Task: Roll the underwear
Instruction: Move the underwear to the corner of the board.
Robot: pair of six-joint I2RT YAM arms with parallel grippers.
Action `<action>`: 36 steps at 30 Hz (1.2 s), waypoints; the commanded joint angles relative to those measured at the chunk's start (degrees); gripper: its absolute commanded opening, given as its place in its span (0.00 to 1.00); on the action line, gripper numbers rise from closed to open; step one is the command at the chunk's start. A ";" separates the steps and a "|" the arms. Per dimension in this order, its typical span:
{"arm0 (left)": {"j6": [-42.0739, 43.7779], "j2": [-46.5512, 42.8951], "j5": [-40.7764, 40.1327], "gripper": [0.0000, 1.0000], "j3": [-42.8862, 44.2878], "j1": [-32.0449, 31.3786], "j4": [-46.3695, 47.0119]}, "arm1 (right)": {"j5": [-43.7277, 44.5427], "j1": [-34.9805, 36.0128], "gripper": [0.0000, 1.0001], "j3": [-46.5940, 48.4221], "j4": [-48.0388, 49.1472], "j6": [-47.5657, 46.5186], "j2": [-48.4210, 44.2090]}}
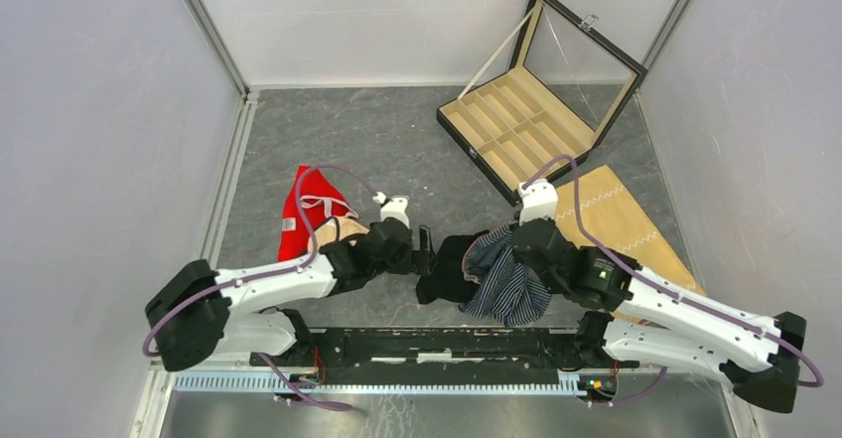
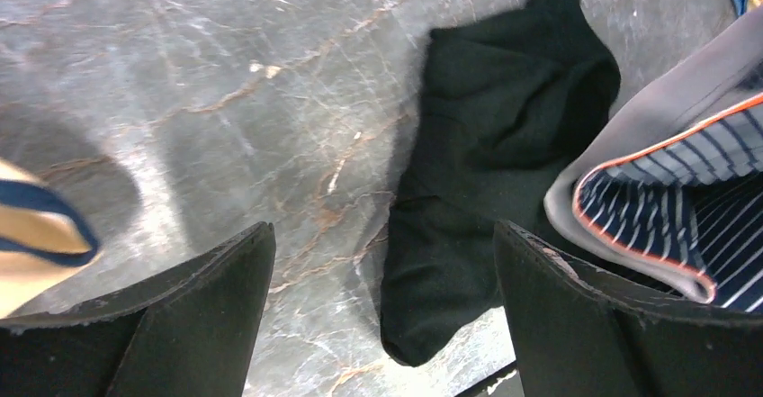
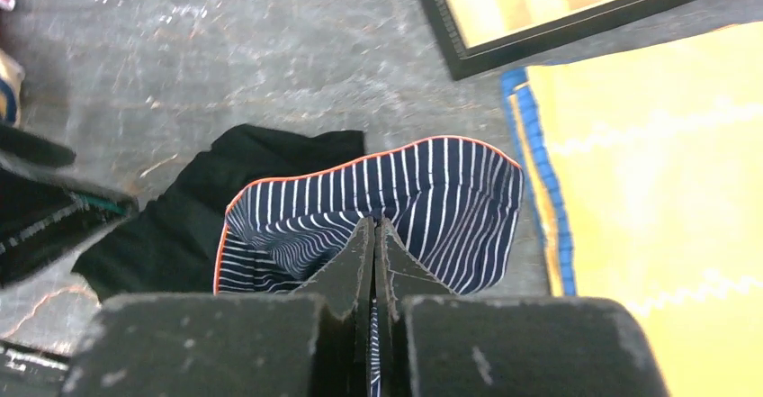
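The navy striped underwear (image 3: 441, 185) with an orange-edged grey waistband hangs from my right gripper, partly over the black underwear (image 2: 495, 163). My right gripper (image 3: 373, 226) is shut on a fold of the striped underwear, and striped cloth shows between its jaws. In the top view the striped underwear (image 1: 508, 284) (image 1: 496, 257) hangs under my right gripper, with the black underwear (image 1: 447, 267) to its left. My left gripper (image 2: 382, 230) is open just above the table, its fingers either side of the black piece's near end without touching it.
A red garment (image 1: 306, 210) lies behind my left arm. An open black compartment box (image 1: 516, 125) with a glass lid stands at the back right. The tan cloth with white zigzag stitching (image 1: 621, 215) lies under my right arm. A tan, navy-edged fabric (image 2: 36, 235) lies by my left finger.
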 commanded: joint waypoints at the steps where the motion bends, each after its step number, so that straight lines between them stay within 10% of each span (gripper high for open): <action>1: -1.19 5.15 -3.42 0.96 3.81 -3.35 5.24 | 9.18 -0.59 0.00 4.43 -7.15 -0.64 -3.33; 12: -0.97 18.65 -6.01 0.92 7.67 -7.30 6.12 | 8.84 -0.57 0.00 4.37 -10.34 0.71 -10.71; 24: -0.82 22.66 -15.40 0.18 13.47 -6.45 1.24 | 5.83 -0.62 0.00 0.04 -6.47 -0.75 -12.89; 36: -7.47 5.78 -18.40 0.04 2.97 21.19 -8.81 | 2.76 -0.60 0.00 -3.06 -2.01 -1.61 -11.35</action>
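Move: The black underwear lies about 5 cm to the right of the open left hand, a centimetre back and 5 cm below. The striped underwear hanging from the right hand is some 14 cm to the left hand's right and 3 cm back; the beige one is about 18 cm to its left, level. From the right hand, a bare patch of table is roughly 5 cm right, 2 cm back and 14 cm down; the black underwear is 11 cm left, 3 cm back and 14 cm down. Rightward and down about 5 cm, the left hand reaches the black underwear and shuts its fingers on it, then swings it left and forward, low over the table, towards the beige and red ones, turning counter-clockwise. Meanwhile the right hand, still pinching the striped underwear, draws it right and up about 5 cm, away from the black one, then sinks most of the way back down. ##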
